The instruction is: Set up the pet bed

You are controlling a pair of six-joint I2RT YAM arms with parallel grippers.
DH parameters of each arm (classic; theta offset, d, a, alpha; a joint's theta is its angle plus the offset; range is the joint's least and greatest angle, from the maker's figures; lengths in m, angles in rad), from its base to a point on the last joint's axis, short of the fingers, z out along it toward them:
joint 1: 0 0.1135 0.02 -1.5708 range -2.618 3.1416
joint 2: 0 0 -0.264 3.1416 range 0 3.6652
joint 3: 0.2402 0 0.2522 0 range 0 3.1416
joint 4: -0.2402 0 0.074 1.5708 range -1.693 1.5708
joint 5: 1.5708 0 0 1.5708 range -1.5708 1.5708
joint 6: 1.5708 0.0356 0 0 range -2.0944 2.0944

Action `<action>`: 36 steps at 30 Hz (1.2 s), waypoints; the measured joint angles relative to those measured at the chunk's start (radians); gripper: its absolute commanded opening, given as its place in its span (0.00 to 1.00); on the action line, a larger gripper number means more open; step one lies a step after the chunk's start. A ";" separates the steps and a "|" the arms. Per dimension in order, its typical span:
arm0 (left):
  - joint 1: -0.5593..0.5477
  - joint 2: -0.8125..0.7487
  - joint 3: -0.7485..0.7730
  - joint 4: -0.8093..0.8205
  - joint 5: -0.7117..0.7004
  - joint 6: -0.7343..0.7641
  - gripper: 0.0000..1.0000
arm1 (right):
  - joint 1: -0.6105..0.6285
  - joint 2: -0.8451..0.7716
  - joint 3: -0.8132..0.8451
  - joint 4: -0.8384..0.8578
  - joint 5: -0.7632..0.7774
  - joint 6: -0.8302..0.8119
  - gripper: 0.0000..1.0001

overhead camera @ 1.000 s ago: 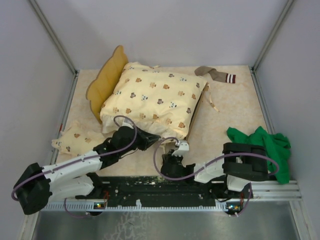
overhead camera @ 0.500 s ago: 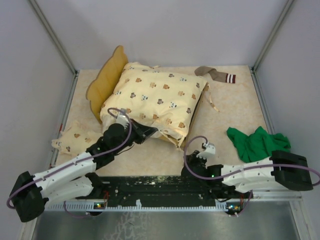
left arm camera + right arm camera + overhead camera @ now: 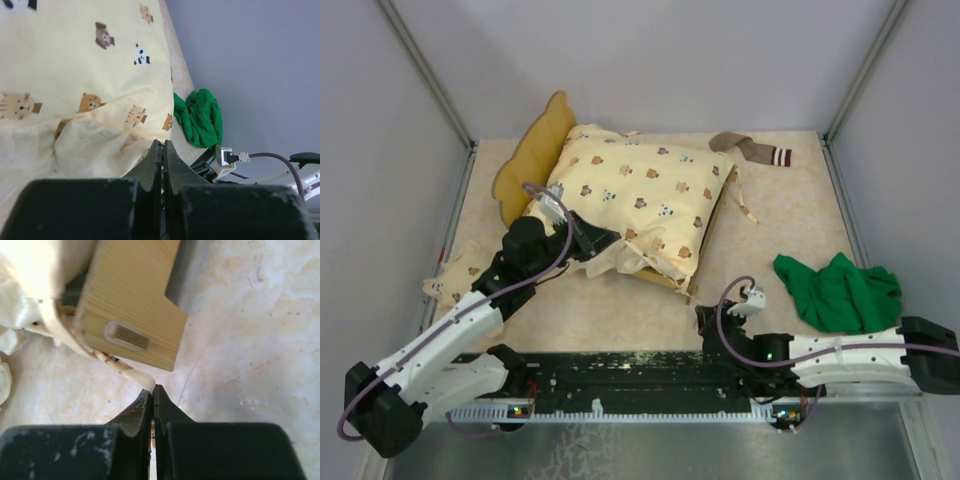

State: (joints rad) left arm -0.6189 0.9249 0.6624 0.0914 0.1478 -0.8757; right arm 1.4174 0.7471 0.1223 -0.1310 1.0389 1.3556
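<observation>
The pet bed (image 3: 528, 165) stands at the back left, its wavy wooden headboard sticking out behind the cream animal-print quilt (image 3: 635, 195) that covers it. One light-wood corner with a leg (image 3: 135, 305) fills the right wrist view. My left gripper (image 3: 603, 243) (image 3: 160, 142) is shut at the quilt's near-left edge, with the pale underside of the quilt (image 3: 75, 150) against its fingers and the quilt's edge pinched between the jaws. My right gripper (image 3: 704, 318) (image 3: 153, 386) lies low near the bed's front corner, shut on the end of the quilt's cream tie strap (image 3: 127, 371).
A small matching pillow (image 3: 460, 275) lies at the left edge. A green cloth (image 3: 840, 295) (image 3: 200, 117) is bunched at the right, beside my right arm. A brown striped sock (image 3: 755, 148) lies at the back. Grey walls close in three sides.
My left gripper moved back and left along the quilt's near edge, turning up its pale underside. My right arm swung out to the right, its gripper coming to the bed's corner.
</observation>
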 measured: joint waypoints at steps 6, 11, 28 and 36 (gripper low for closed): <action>0.005 -0.018 0.093 -0.140 -0.014 0.138 0.00 | -0.007 -0.084 0.000 0.093 -0.003 -0.193 0.00; 0.026 -0.019 0.156 -0.297 -0.061 0.222 0.00 | -0.078 -0.091 0.028 0.031 -0.035 -0.237 0.00; 0.125 0.015 0.210 -0.556 -0.047 0.295 0.00 | -0.087 -0.369 -0.006 -0.181 -0.043 -0.173 0.00; 0.177 0.005 0.212 -0.617 -0.028 0.307 0.00 | -0.087 -0.393 -0.033 -0.174 -0.057 -0.174 0.00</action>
State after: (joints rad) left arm -0.4416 0.9295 0.8749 -0.5259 0.1196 -0.5682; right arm 1.3304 0.3542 0.0895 -0.3046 0.9821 1.1820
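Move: The tie at the bed's near right corner is about 15 cm to the right of my left hand, 2 cm nearer me and 18 cm below; the blanket's frill hangs some 5 cm ahead of this hand and 17 cm down, and the small pillow lies about 33 cm to its left. From my right hand the same corner tie is roughly 6 cm ahead, 3 cm left and a touch higher, with the green cloth about 33 cm to the right and 5 cm farther out. I draw the two strap ends apart at the bed corner, both grippers staying shut. My left hand lifts briefly, then pulls about 8 cm left and sinks to end some 4 cm lower, rolling about 25 degrees with its left side rising. My right hand keeps its strap, rises 2 cm and eases about 2 cm right, then holds. ##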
